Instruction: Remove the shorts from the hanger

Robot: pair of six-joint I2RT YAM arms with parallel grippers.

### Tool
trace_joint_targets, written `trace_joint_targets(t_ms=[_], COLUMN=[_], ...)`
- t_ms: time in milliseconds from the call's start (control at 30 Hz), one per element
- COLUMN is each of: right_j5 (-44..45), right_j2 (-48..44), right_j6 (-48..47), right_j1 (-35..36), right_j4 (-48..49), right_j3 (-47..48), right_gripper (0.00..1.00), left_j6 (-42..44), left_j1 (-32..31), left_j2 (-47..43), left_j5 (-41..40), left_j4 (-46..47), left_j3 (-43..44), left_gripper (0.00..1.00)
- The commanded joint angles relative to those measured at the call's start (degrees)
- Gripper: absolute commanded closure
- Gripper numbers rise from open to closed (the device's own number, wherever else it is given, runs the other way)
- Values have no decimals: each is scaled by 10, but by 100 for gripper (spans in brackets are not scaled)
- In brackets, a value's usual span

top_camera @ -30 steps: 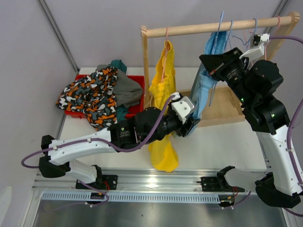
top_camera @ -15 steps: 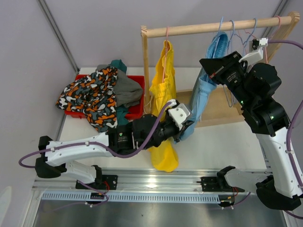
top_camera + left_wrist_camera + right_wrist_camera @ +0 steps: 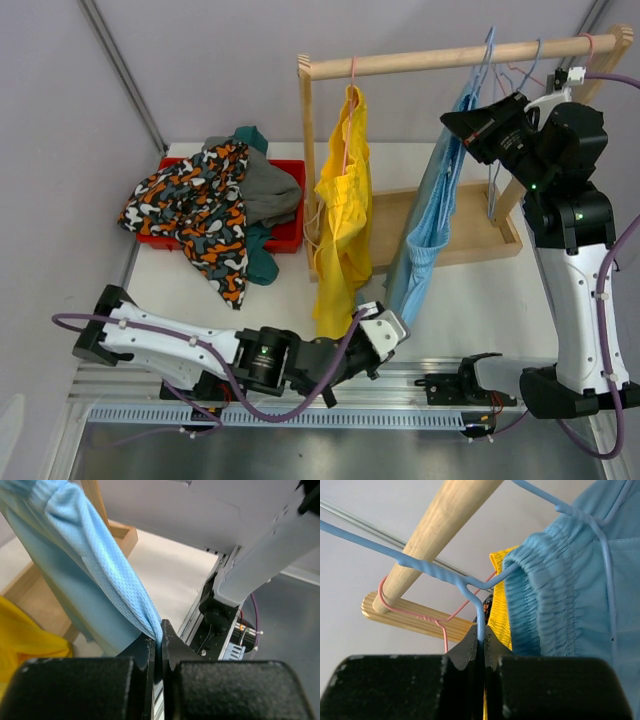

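Observation:
The light blue shorts [image 3: 432, 205] hang stretched from a blue hanger [image 3: 487, 58] on the wooden rod [image 3: 420, 60]. My left gripper [image 3: 390, 322] is low near the table's front edge, shut on the shorts' bottom hem [image 3: 145, 617]. In the left wrist view the fabric runs pinched into my left gripper [image 3: 160, 636]. My right gripper [image 3: 452, 120] is up by the rod. In the right wrist view my right gripper [image 3: 481, 636] is shut on the blue hanger's wire [image 3: 479, 615], beside the gathered waistband [image 3: 555, 595]. Yellow shorts [image 3: 342, 215] hang on a pink hanger [image 3: 351, 75].
A red tray [image 3: 288, 237] at the left holds a pile of camouflage shorts [image 3: 195, 200], grey shorts [image 3: 268, 185] and teal shorts [image 3: 260, 265]. Bare hangers [image 3: 530, 62] hang at the rod's right end. The rack's wooden base [image 3: 470, 232] lies behind the blue shorts.
My left gripper shut on the blue shorts' hem and drew it down toward the near edge, pulling the fabric taut. My right gripper moved the hanger a little to the right.

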Motion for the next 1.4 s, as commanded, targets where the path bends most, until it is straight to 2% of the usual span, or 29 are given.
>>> trace_joint_targets(t_ms=[0, 167, 367, 600, 700, 833, 900, 933, 1033, 1133, 1267, 1367], right_j5=[5, -28, -78, -148, -183, -246, -311, -315, -290, -302, -301, -296], right_j2=[-15, -53, -172, -222, -214, -190, -180, -176, -159, -120, -51, 9], right_j6=[-6, 8, 39, 56, 73, 136, 238, 252, 220, 199, 161, 139], right_j1=[-20, -24, -22, -22, -22, -22, -22, -22, -23, -23, -29, -36], right_j4=[104, 84, 50, -24, -38, -1, 66, 86, 53, 73, 82, 82], right_j3=[17, -30, -153, -129, -91, -61, -88, -84, -44, -45, -17, 19], right_gripper=[100, 100, 100, 100, 100, 100, 100, 100, 100, 100, 100, 100], left_j6=[-48, -24, -10, -27, -26, -48, -69, -78, -98, -105, -107, -122], left_j1=[-25, 1, 108, 245, 263, 263, 263, 263, 257, 219, 126, 64], left_j2=[26, 77, 115, 165, 176, 160, 141, 134, 103, 63, 45, 45], left_j5=[23, 6, 16, 50, 54, 60, 60, 59, 64, 40, -26, -77], left_j4=[16, 24, -36, -112, -123, -121, -118, -118, -125, -123, -161, -228], left_j3=[-18, 26, 134, 226, 227, 184, 149, 142, 116, 93, 112, 146], left_gripper=[100, 100, 100, 100, 100, 100, 100, 100, 100, 100, 100, 100])
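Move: Down near the front edge, the left hand already pinches the lower hem of the light-blue shorts. Their waistband lies some 30 cm ahead of it, 10 cm to its right and 12 cm higher; the yellow shorts hang about 25 cm ahead and 10 cm left. The right hand grips the blue hanger, with the waistband roughly 5 cm ahead, 3 cm right and 6 cm below it; the rail is about 8 cm ahead and 5 cm above. Drawing the hanger out of the waistband, the right hand pulls back about 17 cm, turning counter-clockwise, then eases forward again with the grip kept. Meanwhile the left hand, still pinching the hem, dips and shifts right, swings forward some 19 cm with a counter-clockwise turn, then sinks and comes about halfway back. ##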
